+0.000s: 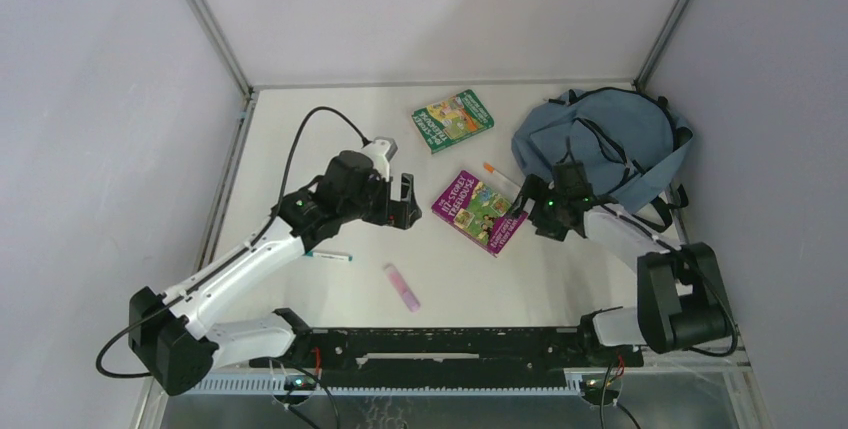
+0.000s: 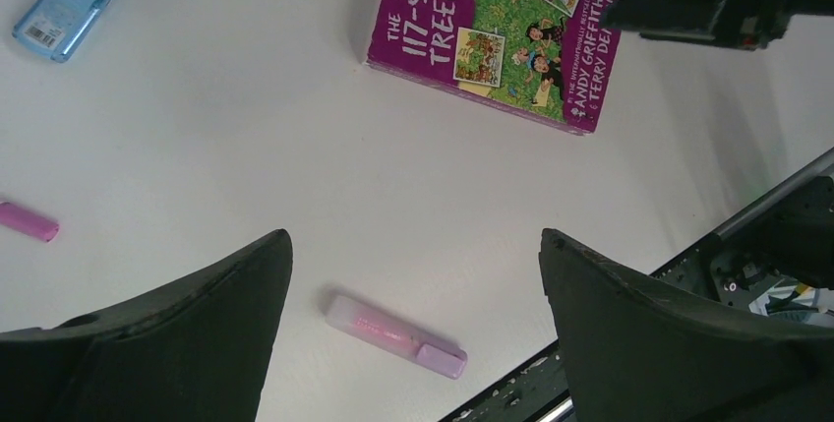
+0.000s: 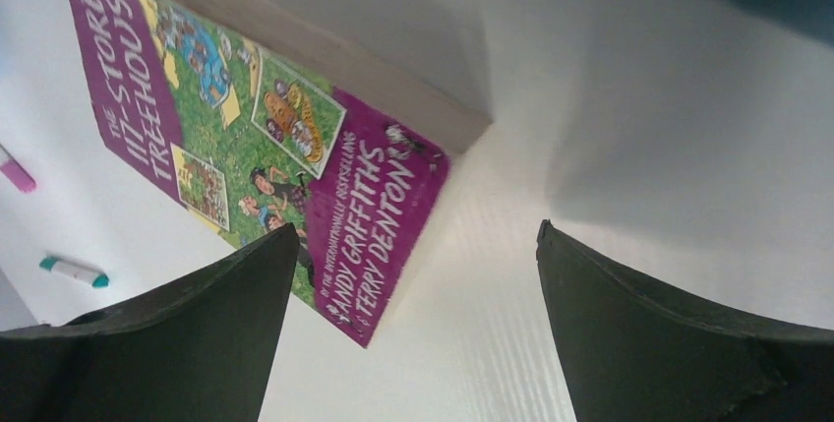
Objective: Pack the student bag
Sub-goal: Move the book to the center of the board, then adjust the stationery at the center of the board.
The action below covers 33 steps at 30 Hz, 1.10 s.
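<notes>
The student bag (image 1: 600, 139), dusty-blue with black straps, lies crumpled at the back right of the table. A purple "Treehouse" book (image 1: 478, 211) lies flat in the middle, and a green book (image 1: 452, 120) lies behind it. My right gripper (image 1: 524, 204) is open at the purple book's right corner, just in front of the bag. In the right wrist view that book (image 3: 256, 137) reaches in beside the left finger of the gripper (image 3: 413, 240), and nothing is held. My left gripper (image 1: 407, 201) hangs open left of the book, above a pink highlighter (image 2: 393, 335).
A pink highlighter (image 1: 401, 286) lies near the front. A teal-capped pen (image 1: 330, 256) rests under the left arm, and an orange-tipped pen (image 1: 500, 177) lies between book and bag. A light-blue plastic item (image 2: 74, 4) and a pink end (image 2: 28, 221) show in the left wrist view. Walls enclose the table.
</notes>
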### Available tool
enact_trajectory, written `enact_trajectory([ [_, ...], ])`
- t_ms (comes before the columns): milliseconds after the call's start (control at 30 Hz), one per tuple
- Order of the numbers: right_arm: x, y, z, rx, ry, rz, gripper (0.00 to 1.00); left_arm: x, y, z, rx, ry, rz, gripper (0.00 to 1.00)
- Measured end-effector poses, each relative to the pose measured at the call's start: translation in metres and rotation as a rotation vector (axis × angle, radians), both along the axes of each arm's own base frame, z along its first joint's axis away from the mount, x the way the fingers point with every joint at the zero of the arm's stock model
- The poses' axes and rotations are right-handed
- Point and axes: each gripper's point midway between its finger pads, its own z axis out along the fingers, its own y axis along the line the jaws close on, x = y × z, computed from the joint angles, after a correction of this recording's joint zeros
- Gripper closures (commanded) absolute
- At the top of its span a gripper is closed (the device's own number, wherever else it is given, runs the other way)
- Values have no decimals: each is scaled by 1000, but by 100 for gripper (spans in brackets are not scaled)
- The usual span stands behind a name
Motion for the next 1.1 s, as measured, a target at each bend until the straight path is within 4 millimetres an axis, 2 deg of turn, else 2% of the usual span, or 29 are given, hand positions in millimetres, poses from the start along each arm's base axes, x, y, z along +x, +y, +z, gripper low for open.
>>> enact_trajectory([
  [167, -6, 37, -14, 65, 49, 77, 1, 1, 5, 1, 14, -11, 22, 0],
  [367, -4, 93, -9, 134, 53, 193, 0, 5, 19, 8, 38, -51, 80, 0],
  [400, -9, 112, -7, 153, 56, 241, 0, 5, 21, 11, 36, -61, 89, 0],
  [567, -10, 183, 11, 247, 47, 400, 0, 9, 31, 18, 43, -92, 129, 0],
  [633, -8, 203, 27, 275, 15, 452, 0, 10, 34, 17, 53, -93, 143, 0],
  [700, -8, 213, 45, 290, -30, 497, 0, 11, 39, 17, 63, -94, 159, 0],
  [800, -1, 197, 64, 259, -89, 491, 0, 12, 44, 20, 60, -102, 177, 0],
  [900, 23, 162, 81, 198, -166, 417, 0, 13, 45, 24, 46, -113, 181, 0],
  [1000, 63, 119, 90, 122, -221, 296, 0, 13, 42, 26, 33, -114, 172, 0],
  [1100, 103, 81, 86, 71, -222, 181, 0, 12, 39, 26, 17, -106, 163, 0],
])
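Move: The purple book lies about 12 cm to the right hand's left, its middle some 3 cm farther out and 4 cm lower, with its author end almost beside the open fingers. The orange marker is roughly 13 cm ahead and 6 cm left of that hand, and the green book about 27 cm ahead and 18 cm left. From the left hand, the purple book is some 8 cm ahead, 17 cm right and 17 cm below. The purple book is pushed left by its author end as the right hand, fingers kept wide open, dips about 1 cm and sweeps some 21 cm left, turning roughly 30 degrees counter-clockwise. That hand then comes off it, rising about 9 cm above its starting height as it swings back right and forward and turns partly back. The left hand, open and empty, eases about 4 cm left and rises a little. ##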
